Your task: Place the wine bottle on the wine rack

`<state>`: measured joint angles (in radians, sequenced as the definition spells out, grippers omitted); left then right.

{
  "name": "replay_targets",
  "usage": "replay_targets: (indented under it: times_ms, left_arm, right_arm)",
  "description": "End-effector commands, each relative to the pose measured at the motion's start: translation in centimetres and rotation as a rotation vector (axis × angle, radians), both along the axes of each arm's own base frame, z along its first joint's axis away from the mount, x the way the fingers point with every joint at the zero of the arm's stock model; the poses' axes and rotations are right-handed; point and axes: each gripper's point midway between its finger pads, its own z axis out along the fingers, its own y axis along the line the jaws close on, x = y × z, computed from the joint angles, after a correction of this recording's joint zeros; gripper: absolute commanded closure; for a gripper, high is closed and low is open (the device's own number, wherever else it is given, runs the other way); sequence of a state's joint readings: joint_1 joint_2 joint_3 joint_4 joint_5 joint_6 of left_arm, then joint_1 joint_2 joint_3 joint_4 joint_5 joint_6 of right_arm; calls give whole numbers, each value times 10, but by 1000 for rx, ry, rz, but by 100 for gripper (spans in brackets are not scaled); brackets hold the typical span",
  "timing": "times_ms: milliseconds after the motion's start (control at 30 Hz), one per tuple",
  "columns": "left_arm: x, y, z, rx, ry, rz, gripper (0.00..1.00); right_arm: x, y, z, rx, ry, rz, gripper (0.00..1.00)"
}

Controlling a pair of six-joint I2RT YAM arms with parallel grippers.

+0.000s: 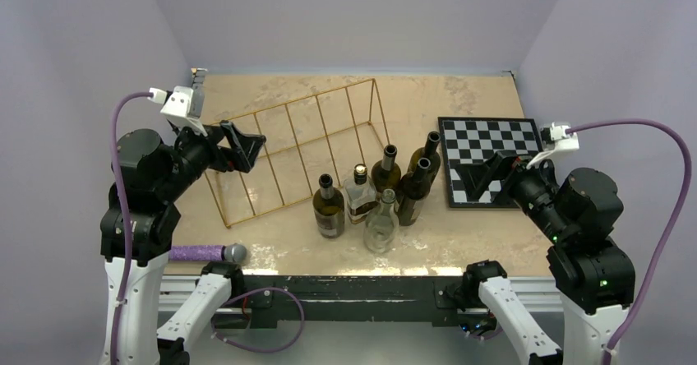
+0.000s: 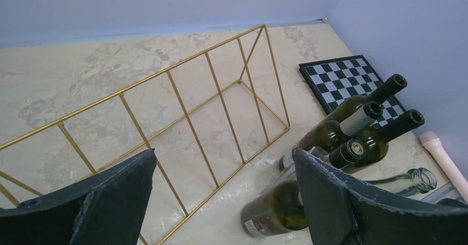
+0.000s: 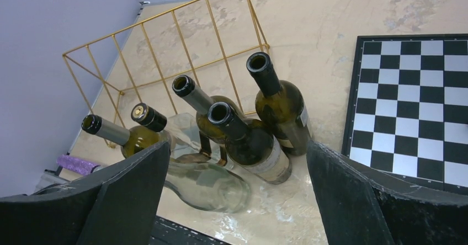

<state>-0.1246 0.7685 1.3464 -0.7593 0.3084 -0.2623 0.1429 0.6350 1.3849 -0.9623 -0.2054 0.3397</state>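
The gold wire wine rack (image 1: pixel 288 104) lies slantwise on the table's left-middle; it also shows in the wrist views (image 2: pixel 190 126) (image 3: pixel 223 52) and holds nothing. Several wine bottles stand upright in a cluster just right of its near corner: dark green ones (image 1: pixel 329 213) (image 2: pixel 276 206) (image 3: pixel 259 148) and a clear one (image 1: pixel 380 227) (image 3: pixel 212 187). My left gripper (image 1: pixel 251 153) (image 2: pixel 225 155) hovers open above the rack's left part, holding nothing. My right gripper (image 1: pixel 475 168) (image 3: pixel 237 145) hangs open over the chessboard's near-left corner, pointed at the bottles, with nothing in it.
A black-and-white chessboard (image 1: pixel 493 139) (image 2: pixel 345 79) (image 3: pixel 419 107) lies right of the bottles. A purple-handled object with a grey head (image 1: pixel 205 252) (image 3: pixel 77 164) rests at the front-left edge. A cream cylinder (image 2: pixel 441 154) lies beyond the bottles. Lilac walls enclose the table on three sides.
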Motion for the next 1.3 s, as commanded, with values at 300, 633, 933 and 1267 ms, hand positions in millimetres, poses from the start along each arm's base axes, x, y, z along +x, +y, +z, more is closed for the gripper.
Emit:
replay_targets:
  times_ms: [300, 633, 933, 1267]
  left_arm:
    - [-16, -35, 25, -146, -57, -193, 1]
    - [-65, -81, 14, -132, -73, -648, 1]
    - [-64, -79, 3, -127, -53, -612, 1]
    - [-48, -55, -32, -58, 57, -406, 1]
  right_arm:
    - [-14, 28, 19, 23, -43, 189, 1]
    - [-62, 82, 53, 35, -256, 643, 1]
    - [-18, 131, 52, -90, -143, 686, 9]
    - [16, 229, 21, -302, -68, 756, 22]
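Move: The wine bottle I'm after is the leftmost one, its middle about 26 cm to the left of my right hand, 2 cm ahead and 23 cm below. The square bottle stands 7 cm right of it and 3 cm farther out, the clear glass bottle 11 cm right and 4 cm nearer. From my left hand the wine bottle lies 15 cm right, 3 cm back and 23 cm below, the rack 14 cm ahead and 5 cm right. I swing my right hand some 22 cm left over the bottle group towards the leftmost wine bottle, first drawing back and rising, then reaching forward again and starting to sink, turning about 45 degrees counter-clockwise while my fingers narrow a little. My left hand comes in right and back, about 8 cm, turning some 30 degrees clockwise towards the same bottle, wide open and dipping last. ##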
